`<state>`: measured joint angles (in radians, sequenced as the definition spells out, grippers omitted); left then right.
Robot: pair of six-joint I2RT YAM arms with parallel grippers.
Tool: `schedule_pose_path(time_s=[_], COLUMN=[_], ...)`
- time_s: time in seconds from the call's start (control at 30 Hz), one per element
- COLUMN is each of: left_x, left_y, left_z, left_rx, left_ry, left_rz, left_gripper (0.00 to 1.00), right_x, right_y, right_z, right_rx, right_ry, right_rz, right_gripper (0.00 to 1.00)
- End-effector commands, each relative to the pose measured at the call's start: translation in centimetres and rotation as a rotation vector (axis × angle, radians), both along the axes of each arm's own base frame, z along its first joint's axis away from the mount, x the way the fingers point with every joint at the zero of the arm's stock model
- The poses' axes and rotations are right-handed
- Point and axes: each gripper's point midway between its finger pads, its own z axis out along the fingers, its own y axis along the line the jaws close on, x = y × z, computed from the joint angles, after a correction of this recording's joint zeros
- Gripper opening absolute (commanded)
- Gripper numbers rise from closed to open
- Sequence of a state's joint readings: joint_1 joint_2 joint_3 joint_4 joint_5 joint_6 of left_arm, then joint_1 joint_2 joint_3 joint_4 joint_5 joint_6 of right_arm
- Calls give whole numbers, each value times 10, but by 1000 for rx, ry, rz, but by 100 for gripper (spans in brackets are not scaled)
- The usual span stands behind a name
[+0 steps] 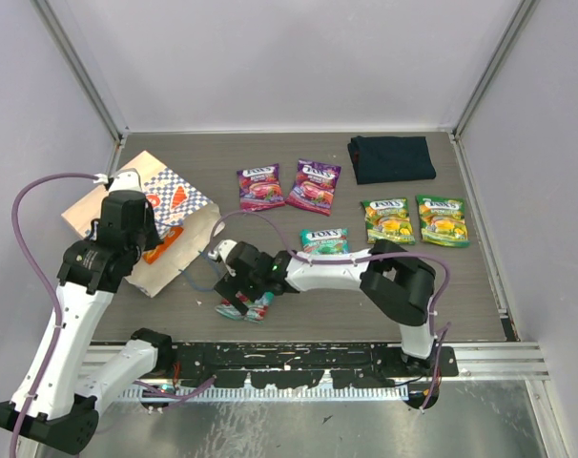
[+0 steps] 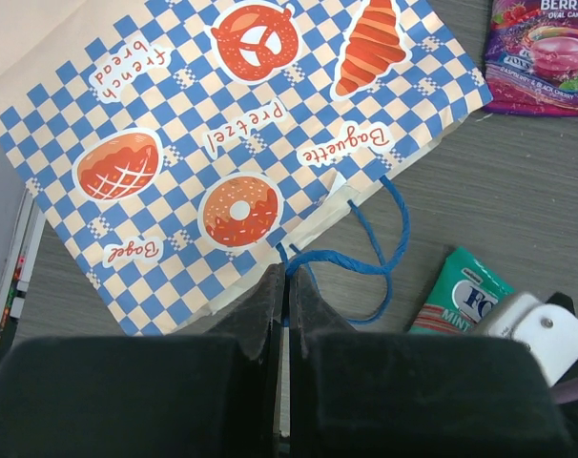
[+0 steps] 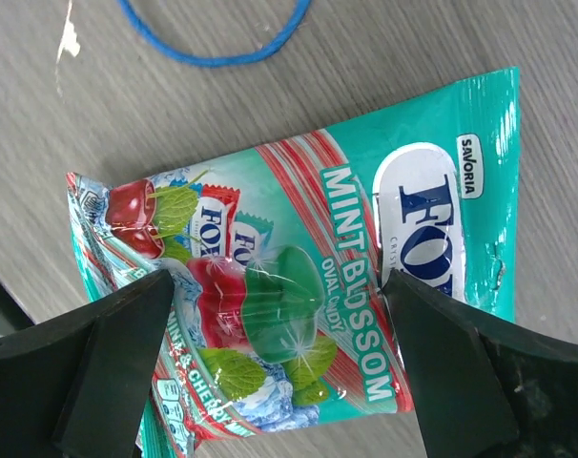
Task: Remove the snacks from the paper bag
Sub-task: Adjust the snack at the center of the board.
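Observation:
The paper bag (image 1: 170,196) lies open at the left, checkered side up (image 2: 222,143). My left gripper (image 2: 288,272) is shut on its blue cord handle (image 2: 389,253) at the bag's mouth. An orange-red snack (image 1: 163,246) shows inside that mouth. My right gripper (image 3: 279,286) is open, its fingers spread just above a teal snack (image 3: 365,219) that lies on the table (image 1: 246,307). Two purple snacks (image 1: 259,186) (image 1: 314,185), one teal snack (image 1: 324,240) and two green snacks (image 1: 387,219) (image 1: 442,220) lie spread across the table.
A dark navy folded cloth (image 1: 392,158) lies at the back right. A loop of the blue cord (image 3: 213,52) rests on the table just beyond the teal packet. Walls enclose the table on the left, back and right.

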<state>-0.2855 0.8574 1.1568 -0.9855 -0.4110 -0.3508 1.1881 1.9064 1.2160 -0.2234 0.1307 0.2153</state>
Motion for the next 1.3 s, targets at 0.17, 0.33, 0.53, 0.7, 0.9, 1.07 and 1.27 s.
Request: schedule_pose_path(time_s=[0.17, 0.33, 0.53, 0.7, 0.9, 1.07, 1.27], left_x=[6, 5, 11, 11, 8, 6, 4], left_y=[-7, -7, -11, -13, -11, -12, -9], left_z=[5, 4, -1, 2, 2, 1, 1], left_rx=[-41, -37, -46, -56, -58, -60, -47], left_ry=[-27, -27, -17, -19, -21, -18, -12], left_rz=[-17, -13, -23, -27, -23, -24, -19], left_gripper=[0, 0, 0, 0, 0, 0, 0], right_x=[8, 70, 67, 29, 5, 4, -13], right_y=[-41, -40, -46, -52, -50, -51, -41], right_z=[31, 111, 134, 98, 66, 36, -15], right_rx=[-100, 67, 337, 254, 172, 118, 39], right_ry=[54, -196, -153, -83, -31, -33, 84], right_rz=[315, -129, -606, -767, -864, -898, -860], right_gripper=[100, 100, 100, 86, 72, 73, 73])
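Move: The mint snack I am adjusting lies right under my open right fingers, its middle within about 2 cm to the right and 1 cm back, and 2 cm below. The second mint snack is some 21 cm to this hand's right and 11 cm farther out; the near purple snack is about 26 cm ahead and 6 cm right. The paper bag's middle stands roughly 17 cm ahead and 16 cm left. From my left hand the mint snack is about 6 cm back, 19 cm right and 25 cm below. I slide my right hand about 4 cm to the right, low along the mint snack, then lift it some 13 cm, arcing forward and back again. In the air I twist it clockwise, ending about 50 degrees round from the start, narrow the fingers by a quarter, and lower them onto the snack's near half. My left hand keeps the paper bag's blue handle pinched. ##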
